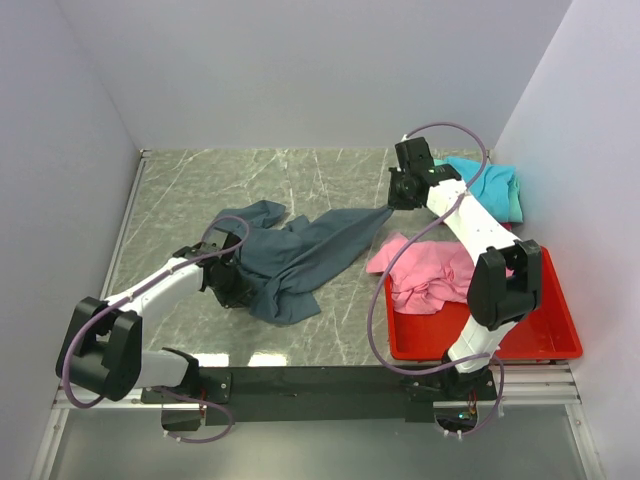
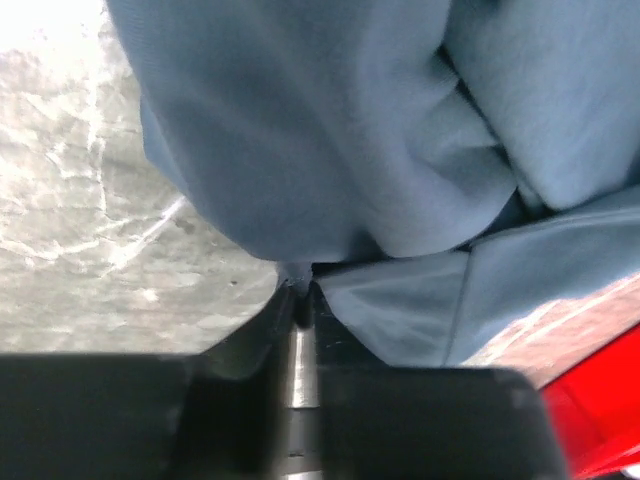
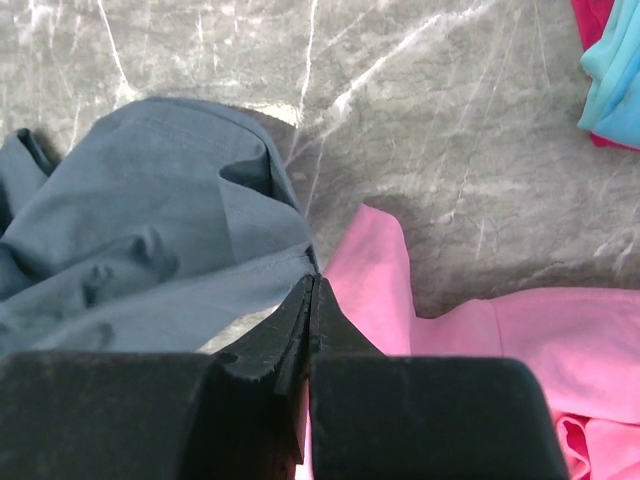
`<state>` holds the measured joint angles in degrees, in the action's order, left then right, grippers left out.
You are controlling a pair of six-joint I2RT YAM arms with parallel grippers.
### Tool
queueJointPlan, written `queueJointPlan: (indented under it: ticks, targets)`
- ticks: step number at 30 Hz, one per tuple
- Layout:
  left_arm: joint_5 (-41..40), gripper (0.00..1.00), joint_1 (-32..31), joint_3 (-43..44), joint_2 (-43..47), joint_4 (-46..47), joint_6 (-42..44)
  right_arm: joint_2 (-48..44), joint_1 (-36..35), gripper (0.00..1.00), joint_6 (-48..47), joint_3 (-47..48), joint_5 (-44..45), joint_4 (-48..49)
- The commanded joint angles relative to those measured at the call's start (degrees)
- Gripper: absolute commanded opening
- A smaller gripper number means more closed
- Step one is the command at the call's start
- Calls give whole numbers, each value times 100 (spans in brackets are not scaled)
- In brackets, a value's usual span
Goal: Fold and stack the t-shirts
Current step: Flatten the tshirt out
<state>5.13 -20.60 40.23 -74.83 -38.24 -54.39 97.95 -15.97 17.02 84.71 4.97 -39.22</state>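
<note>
The dark slate blue-grey t-shirt (image 1: 295, 255) lies crumpled mid-table, one end stretched up to the right. My left gripper (image 1: 232, 285) sits at its left edge, with the jaws pinched together on a small fold of the blue cloth (image 2: 298, 275). My right gripper (image 1: 395, 200) is shut on the shirt's far right tip (image 3: 313, 280) and holds it off the table. A pink t-shirt (image 1: 425, 270) lies heaped below that gripper, partly over the bin. Turquoise and mint t-shirts (image 1: 490, 185) lie folded at the back right.
A red plastic bin (image 1: 540, 330) stands at the front right beside the right arm's base. White walls close in the grey marble table (image 1: 200, 190) on the left, back and right. A strip of red cloth (image 3: 590, 15) shows beside the turquoise t-shirt (image 3: 615, 70).
</note>
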Motion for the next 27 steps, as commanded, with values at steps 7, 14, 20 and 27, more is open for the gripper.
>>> queueJointPlan:
  ticks: [7,14,20,27]
  targets:
    - [-773,0,73,695,-23,-753,472,5,15,0,-58,590,57,-208]
    - [-1811,0,1161,3178,-277,-1897,1456,-329,-12,0,-5,1459,-154,-516]
    - [-2410,0,1971,6286,-1357,-2503,2273,-259,-29,0,91,2733,-444,-691]
    - [-2973,0,1981,7045,-1317,-2163,2337,-328,-108,0,135,3387,-445,-719]
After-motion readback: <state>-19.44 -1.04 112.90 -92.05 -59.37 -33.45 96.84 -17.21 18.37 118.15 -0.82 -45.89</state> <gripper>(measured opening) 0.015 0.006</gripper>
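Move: The near edge of the grey t-shirt lies between the tips of my left hand, level with them; its middle is about 9 cm ahead and 15 to the right, a loose flap some 24 straight ahead. My right hand still pinches the far corner; from it, that near edge is about 21 cm back, 39 left and 12 below, the pink t-shirt 13 back, 9 right and 10 below. I finish closing my left fingers on the near edge, then lift it fast, about 30 cm up and 20 forward, swinging out to the left away from my right hand. My right hand keeps its pinch and rises some 20 cm, drifting slightly left. Both wrists tilt their fingertips forward and up, the left more. ##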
